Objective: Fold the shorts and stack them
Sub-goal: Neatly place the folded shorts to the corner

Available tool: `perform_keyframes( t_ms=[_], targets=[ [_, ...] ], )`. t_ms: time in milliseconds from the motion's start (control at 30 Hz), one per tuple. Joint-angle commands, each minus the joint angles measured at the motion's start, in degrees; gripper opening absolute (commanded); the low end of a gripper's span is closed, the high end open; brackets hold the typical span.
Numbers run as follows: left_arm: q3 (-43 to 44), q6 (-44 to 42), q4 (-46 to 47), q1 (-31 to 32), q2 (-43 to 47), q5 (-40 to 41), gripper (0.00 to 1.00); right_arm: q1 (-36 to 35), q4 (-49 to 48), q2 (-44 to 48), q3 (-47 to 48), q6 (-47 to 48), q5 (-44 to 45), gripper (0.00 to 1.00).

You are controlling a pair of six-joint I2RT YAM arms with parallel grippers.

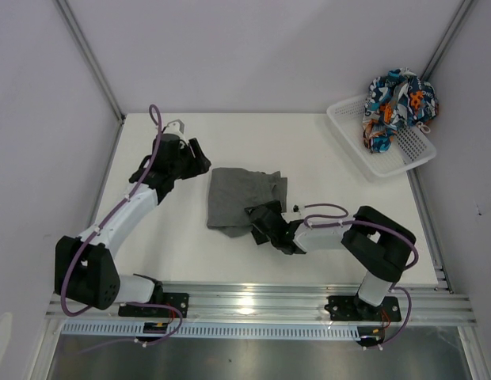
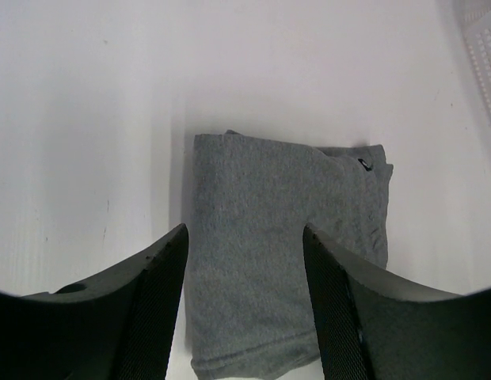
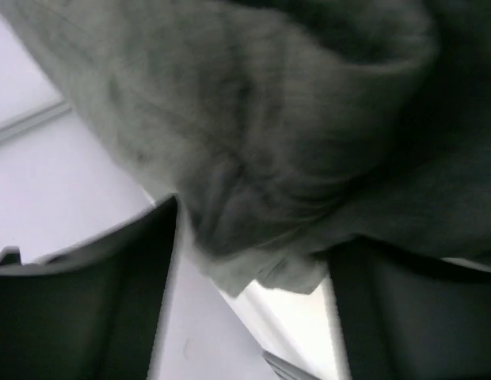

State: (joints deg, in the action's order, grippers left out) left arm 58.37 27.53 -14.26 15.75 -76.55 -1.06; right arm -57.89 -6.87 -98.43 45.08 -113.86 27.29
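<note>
The dark grey shorts [image 1: 241, 198] lie folded in a rough rectangle on the middle of the white table [image 1: 166, 237]. My left gripper [image 1: 199, 158] hovers open just off their upper left; in the left wrist view its fingers [image 2: 154, 301] straddle the grey shorts [image 2: 277, 214] from above, apart from the cloth. My right gripper [image 1: 260, 222] sits low at the shorts' near right corner. In the right wrist view a lifted fold of grey shorts [image 3: 269, 119] hangs between its spread jaws [image 3: 253, 222]. The patterned shorts [image 1: 400, 103] are bunched in the basket.
The white mesh basket [image 1: 348, 146] stands tilted at the table's far right corner, and its edge [image 2: 483, 39] shows in the left wrist view. A metal rail [image 1: 253, 305] runs along the near edge, with frame posts at the back corners.
</note>
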Motion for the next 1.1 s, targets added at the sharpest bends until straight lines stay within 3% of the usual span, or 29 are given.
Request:
perform_keyframes(
  t_ms=[0, 33, 67, 167, 200, 267, 367, 467, 500, 600, 733, 833, 900, 1067],
  targets=[
    [-0.45, 0.68, 1.69, -0.63, 1.85, 0.53, 0.63, 1.90, -0.42, -2.99, 1.93, -5.59, -0.31, 0.62],
    [-0.54, 0.60, 1.69, -0.72, 1.85, 0.62, 0.63, 2.16, -0.07, -3.17, 2.29, -4.80, -0.57, 0.53],
    [-0.54, 0.51, 1.52, -0.63, 1.76, 0.71, 0.63, 2.60, 0.19, -3.08, 2.55, -2.87, -0.83, 0.34],
    [-0.89, 0.51, 1.78, -0.72, 1.76, 0.80, 0.63, 3.74, 0.28, -2.55, 3.26, 4.23, -4.33, 0.05],
    [-0.89, 0.51, 1.78, -0.63, 1.76, 0.80, 0.63, 4.88, 1.15, -2.55, 3.96, 11.49, -6.00, 0.01],
    [-0.89, 0.51, 2.04, -0.63, 1.50, 0.80, 0.63, 5.42, 6.24, -3.08, 6.51, 17.86, -10.12, 0.00],
    [-1.06, 0.60, 2.22, -0.63, 1.15, 0.80, 0.63, 5.59, 6.00, -4.66, 7.65, 31.91, -15.67, 0.00],
    [-1.06, 0.68, 1.96, -0.63, 0.88, 0.71, 0.63, 5.16, 7.91, -9.03, 12.29, 47.65, -26.38, 0.00],
    [-0.11, 0.68, 1.96, -0.63, 0.88, 2.45, 0.63, 4.81, 8.89, -10.28, 13.27, 51.34, -33.72, 0.00],
    [-0.98, 0.86, 1.78, -0.63, 1.05, 2.90, 0.63, 3.05, 12.57, -13.27, 15.12, 62.86, -41.59, 0.00],
    [-1.33, 1.12, 1.25, -0.63, 2.19, 3.52, 0.63, 3.65, 21.72, -9.51, 12.41, 70.79, -38.39, 0.00],
    [-2.20, 1.47, 0.82, -0.63, 3.42, 3.87, 0.63, 9.80, 22.35, -4.58, 9.33, 74.83, -37.39, 0.04],
    [-2.21, 1.74, 0.73, -0.63, 3.78, 3.96, 0.63, 11.57, 23.39, -5.45, 11.33, 77.21, -38.27, 0.05],
    [-3.26, 4.28, -0.42, -0.54, 6.76, 1.50, 0.64, 7.88, 22.54, -11.95, 20.92, 78.54, -37.22, 0.07]
  ],
)
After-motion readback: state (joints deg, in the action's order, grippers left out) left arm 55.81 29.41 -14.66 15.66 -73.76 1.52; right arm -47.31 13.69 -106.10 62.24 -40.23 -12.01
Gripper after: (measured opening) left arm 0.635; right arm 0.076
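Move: The folded shorts' near edge lies in the right gripper's open fingers. The middle of the shorts is about 6 cm ahead of the right hand, 2 cm to its left and 3 cm below. The bare table's near-left corner is some 18 cm back and 52 cm to the left of the right hand. From the left hand, waiting open above, the middle of the shorts lies roughly 14 cm right, 6 cm back and 17 cm down. Easing slightly forward and down, the right hand shuts its fingers on the shorts' near edge. Keeping that pinch low over the table, the hand swings back about 8 cm and left some 6 cm, turning counter-clockwise nearly 70 degrees, then returns mostly to the right and a little forward. ##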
